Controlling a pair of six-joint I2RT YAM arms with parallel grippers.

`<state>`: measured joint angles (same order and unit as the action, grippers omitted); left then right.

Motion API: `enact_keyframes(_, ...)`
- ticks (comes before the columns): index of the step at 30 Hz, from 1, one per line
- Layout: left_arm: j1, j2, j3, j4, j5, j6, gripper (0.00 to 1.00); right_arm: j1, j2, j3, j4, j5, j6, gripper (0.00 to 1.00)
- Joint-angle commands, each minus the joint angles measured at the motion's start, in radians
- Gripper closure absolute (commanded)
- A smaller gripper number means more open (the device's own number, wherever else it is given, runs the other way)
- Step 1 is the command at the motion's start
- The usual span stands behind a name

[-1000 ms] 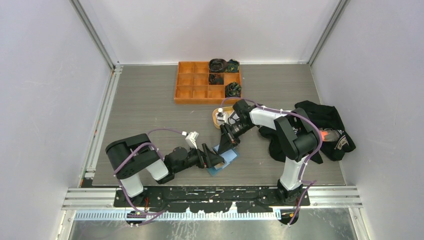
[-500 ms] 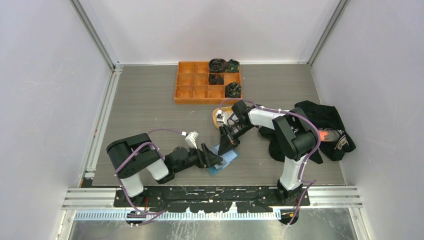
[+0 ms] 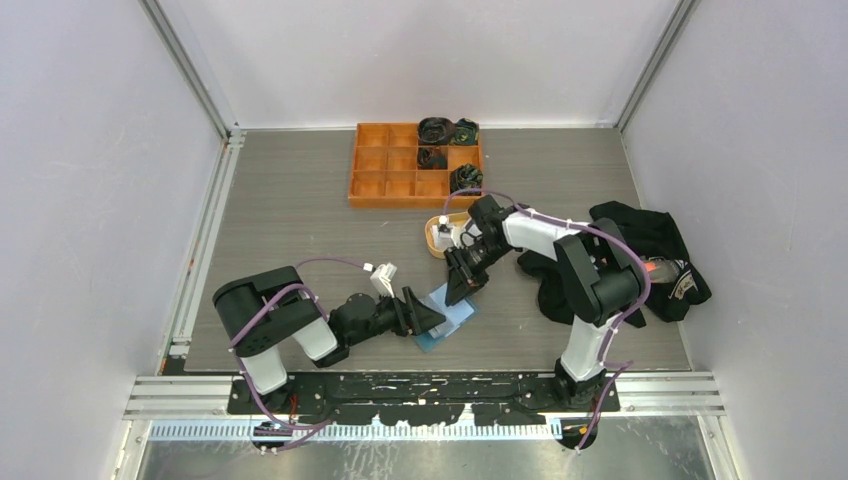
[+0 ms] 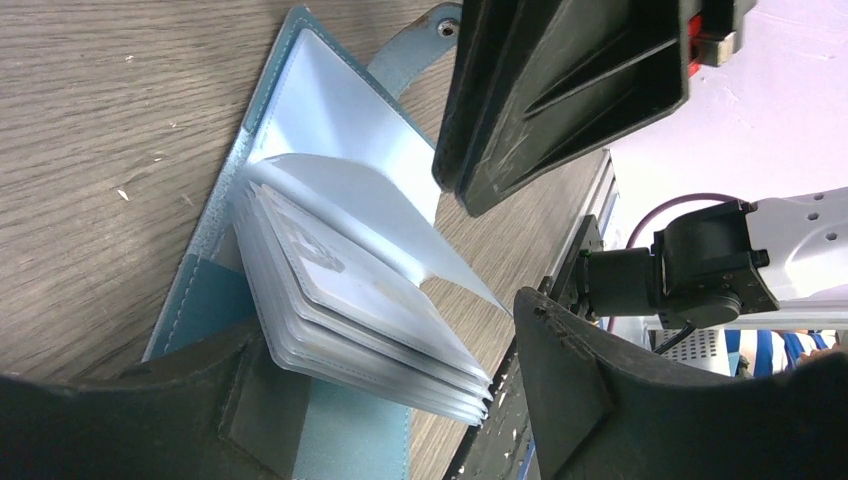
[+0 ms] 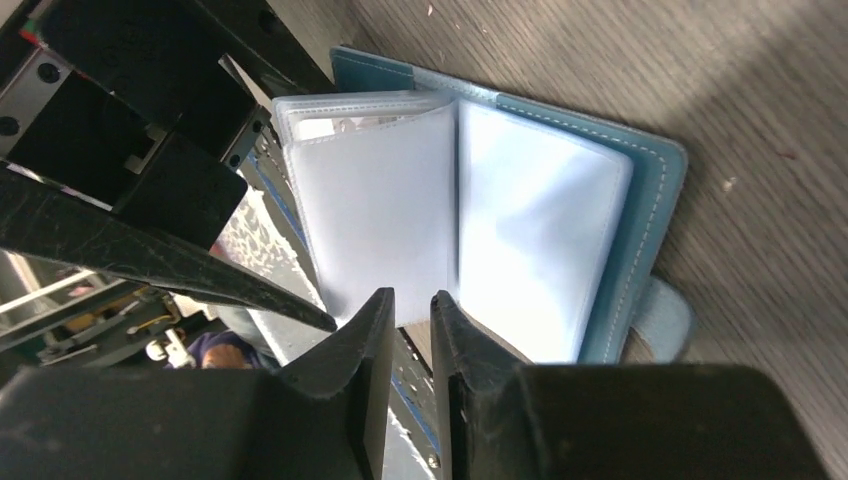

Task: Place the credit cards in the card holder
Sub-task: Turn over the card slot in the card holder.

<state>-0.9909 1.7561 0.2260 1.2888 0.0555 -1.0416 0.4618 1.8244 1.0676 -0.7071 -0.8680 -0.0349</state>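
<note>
The card holder [image 3: 450,318], a blue folding wallet, lies open on the table near the front edge. Its stack of clear sleeves [image 4: 370,320] sits between the fingers of my left gripper [image 4: 390,330], which is open; one finger [image 4: 150,420] rests on the blue cover, the other stands off the sleeve edges. One sleeve leaf [image 4: 400,230] is lifted. A pale printed card [image 4: 320,265] shows inside the top sleeve. My right gripper [image 5: 412,300] hovers over the open holder [image 5: 540,220], jaws a narrow gap apart, nothing between them. More credit cards lie in the tan dish [image 3: 436,240].
An orange compartment tray [image 3: 385,165] with dark bundles stands at the back. A black cloth heap [image 3: 650,255] lies right of the right arm. The table's front rail [image 3: 430,385] runs just in front of the holder. The two grippers [image 3: 428,314] [image 3: 458,290] are close together.
My left gripper's jaws have narrowed a little around the sleeves. My right gripper has shifted slightly back and to the right above the holder.
</note>
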Motion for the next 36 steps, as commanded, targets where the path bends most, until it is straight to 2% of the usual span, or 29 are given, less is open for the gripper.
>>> enact_keyframes(1,0.008,-0.005,-0.004,0.004,0.007,0.014,0.29,-0.005,-0.115,0.049,-0.041,0.062,-0.092,0.73)
enact_keyframes(4,0.012,-0.005,0.000,0.003,0.014,0.014,0.28,-0.005,-0.194,0.045,-0.071,0.080,-0.198,0.69)
enact_keyframes(6,0.016,-0.004,0.005,-0.003,0.015,0.010,0.28,-0.005,-0.269,0.023,-0.088,0.076,-0.304,0.61)
enact_keyframes(11,0.022,-0.001,0.015,-0.019,0.019,-0.001,0.28,-0.004,-0.464,-0.138,-0.087,-0.054,-0.692,0.26)
enact_keyframes(12,0.023,-0.001,0.017,-0.019,0.020,-0.004,0.28,-0.001,-0.501,-0.179,-0.076,-0.072,-0.754,0.14)
enact_keyframes(13,0.023,-0.001,0.019,-0.020,0.019,-0.007,0.28,0.004,-0.540,-0.220,-0.045,-0.076,-0.777,0.05)
enact_keyframes(14,0.023,0.000,0.021,-0.023,0.019,-0.006,0.28,0.011,-0.576,-0.262,0.015,-0.067,-0.764,0.01)
enact_keyframes(16,0.023,0.000,0.025,-0.028,0.020,-0.008,0.28,0.038,-0.626,-0.330,0.169,-0.014,-0.687,0.01)
enact_keyframes(18,0.023,0.001,0.028,-0.029,0.023,-0.011,0.28,0.081,-0.634,-0.357,0.248,0.060,-0.638,0.00)
enact_keyframes(27,0.023,0.002,0.032,-0.028,0.026,-0.013,0.28,0.228,-0.556,-0.382,0.407,0.295,-0.541,0.01)
enact_keyframes(36,0.023,0.010,0.035,-0.019,0.027,-0.015,0.28,0.274,-0.529,-0.391,0.475,0.434,-0.520,0.01)
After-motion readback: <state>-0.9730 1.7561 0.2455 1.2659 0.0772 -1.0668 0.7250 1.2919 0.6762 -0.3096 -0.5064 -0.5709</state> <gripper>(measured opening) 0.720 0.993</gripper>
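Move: The right hand, fingers nearly shut, is over the flat sleeve, whose middle lies about 3 cm below and 1 cm right of it. The raised card slot sheet it works at stands some 2 cm back, 2 cm left and 1 cm lower; the sleeve bundle is about 4 cm back and 3 cm left, and the card tray some 15 cm ahead and 2 cm right. From the left hand, the raised sheet is roughly 2 cm ahead and 2 cm right. The right hand comes away from the flat sleeve, rising about 7 cm while it swings back and a little to the right and its fingers go from nearly shut to wide open, then it sinks again, forward and to the left, towards the raised card slot sheet, having rolled some 60 degrees, so the open fingers now point straight left and down. Meanwhile the left hand stays practically still, its half-open fingers still on either side of the sleeve bundle. ##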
